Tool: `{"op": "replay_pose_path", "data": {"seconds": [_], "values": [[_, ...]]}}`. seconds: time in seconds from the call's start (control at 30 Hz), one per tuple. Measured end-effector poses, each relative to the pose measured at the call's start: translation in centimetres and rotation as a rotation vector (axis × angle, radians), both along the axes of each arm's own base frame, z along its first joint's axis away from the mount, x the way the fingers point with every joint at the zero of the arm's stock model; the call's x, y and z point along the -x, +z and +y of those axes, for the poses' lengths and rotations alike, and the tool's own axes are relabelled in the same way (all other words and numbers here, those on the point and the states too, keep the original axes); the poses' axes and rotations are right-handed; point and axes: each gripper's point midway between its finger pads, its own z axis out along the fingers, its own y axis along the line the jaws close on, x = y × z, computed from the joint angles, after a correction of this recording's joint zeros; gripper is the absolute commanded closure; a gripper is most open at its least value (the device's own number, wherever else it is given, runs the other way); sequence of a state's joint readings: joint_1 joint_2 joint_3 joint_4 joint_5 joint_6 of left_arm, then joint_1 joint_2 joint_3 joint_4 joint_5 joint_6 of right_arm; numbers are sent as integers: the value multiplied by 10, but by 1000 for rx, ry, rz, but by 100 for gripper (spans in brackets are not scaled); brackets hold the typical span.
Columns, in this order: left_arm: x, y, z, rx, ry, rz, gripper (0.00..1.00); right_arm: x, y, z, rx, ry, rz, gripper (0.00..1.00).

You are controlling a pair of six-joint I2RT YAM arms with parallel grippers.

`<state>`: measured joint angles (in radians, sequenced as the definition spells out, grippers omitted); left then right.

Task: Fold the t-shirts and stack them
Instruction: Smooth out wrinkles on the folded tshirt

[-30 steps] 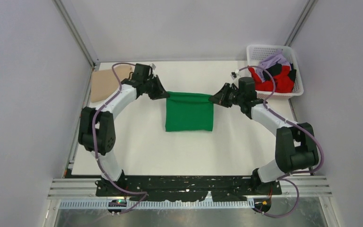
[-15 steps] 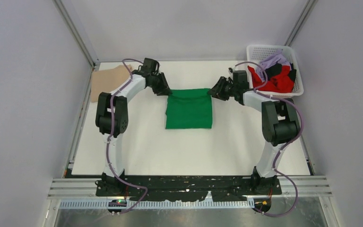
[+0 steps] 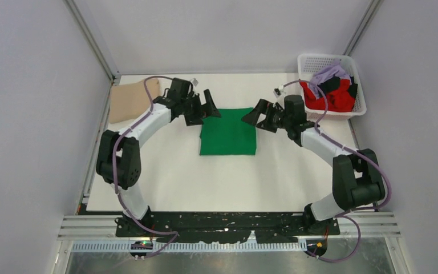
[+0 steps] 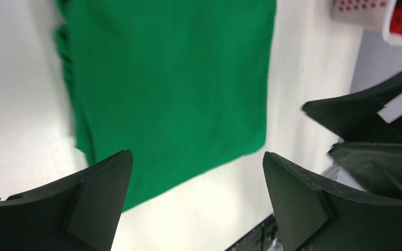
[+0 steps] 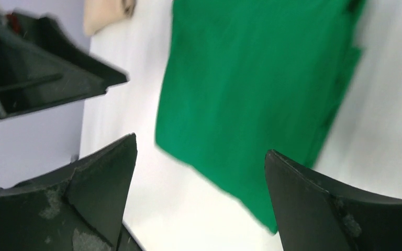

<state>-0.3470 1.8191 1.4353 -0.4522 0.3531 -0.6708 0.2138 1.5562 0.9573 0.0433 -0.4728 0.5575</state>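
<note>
A bright green t-shirt point(image 3: 228, 132) lies folded into a flat rectangle at mid-table. My left gripper point(image 3: 206, 109) hovers open by its far left corner. My right gripper point(image 3: 255, 115) hovers open by the far right corner. Neither touches the cloth. In the left wrist view the green t-shirt point(image 4: 172, 73) lies below the open left gripper point(image 4: 197, 157), nothing between the fingers. The right wrist view shows the same t-shirt point(image 5: 251, 89) under the open right gripper point(image 5: 201, 145). A tan t-shirt point(image 3: 126, 101) lies folded at the far left. Red point(image 3: 326, 101), lilac point(image 3: 328, 73) and black point(image 3: 342, 87) t-shirts sit in the basket.
The white lattice basket point(image 3: 305, 60) stands at the far right corner, just behind the right arm. Grey walls and metal posts close in the table's left, back and right sides. The arm bases sit on the black rail at the near edge.
Both grippers went from shut on the green t-shirt's far edge to wide open, letting it go and lifting slightly off it. The shirt now lies flat.
</note>
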Motion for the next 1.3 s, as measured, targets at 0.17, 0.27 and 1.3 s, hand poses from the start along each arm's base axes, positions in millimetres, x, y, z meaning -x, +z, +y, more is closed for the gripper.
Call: {"op": "replay_pose_path", "data": {"seconds": [0.17, 0.27, 1.3], "values": [[31, -13, -36, 98, -92, 29, 0, 59, -13, 41, -138, 145, 47, 1], [39, -43, -43, 116, -97, 100, 1, 72, -42, 47, -160, 158, 128, 0], [178, -51, 23, 47, -96, 60, 0, 190, -55, 22, 65, 185, 88, 5]]}}
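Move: Between the hands lies the folded green t-shirt, its middle about 10 cm right and 3 cm back of the left hand, and some 12 cm left and 2 cm back of the right hand, roughly 9 cm below both. The folded tan shirt is about 31 cm left of the left hand and 10 cm farther out; the basket is about 31 cm right of the right hand and 16 cm ahead, its middle some 5 cm lower. Drawing back and inward over the folded green t-shirt, both hands sink about 9 cm with fingers wide open and tips tilting down some 10 degrees, until they rest on the cloth from its two sides. Staying level, they drag it straight back towards the bases for about 12 cm, then lift clear by around 4 cm, still open. ##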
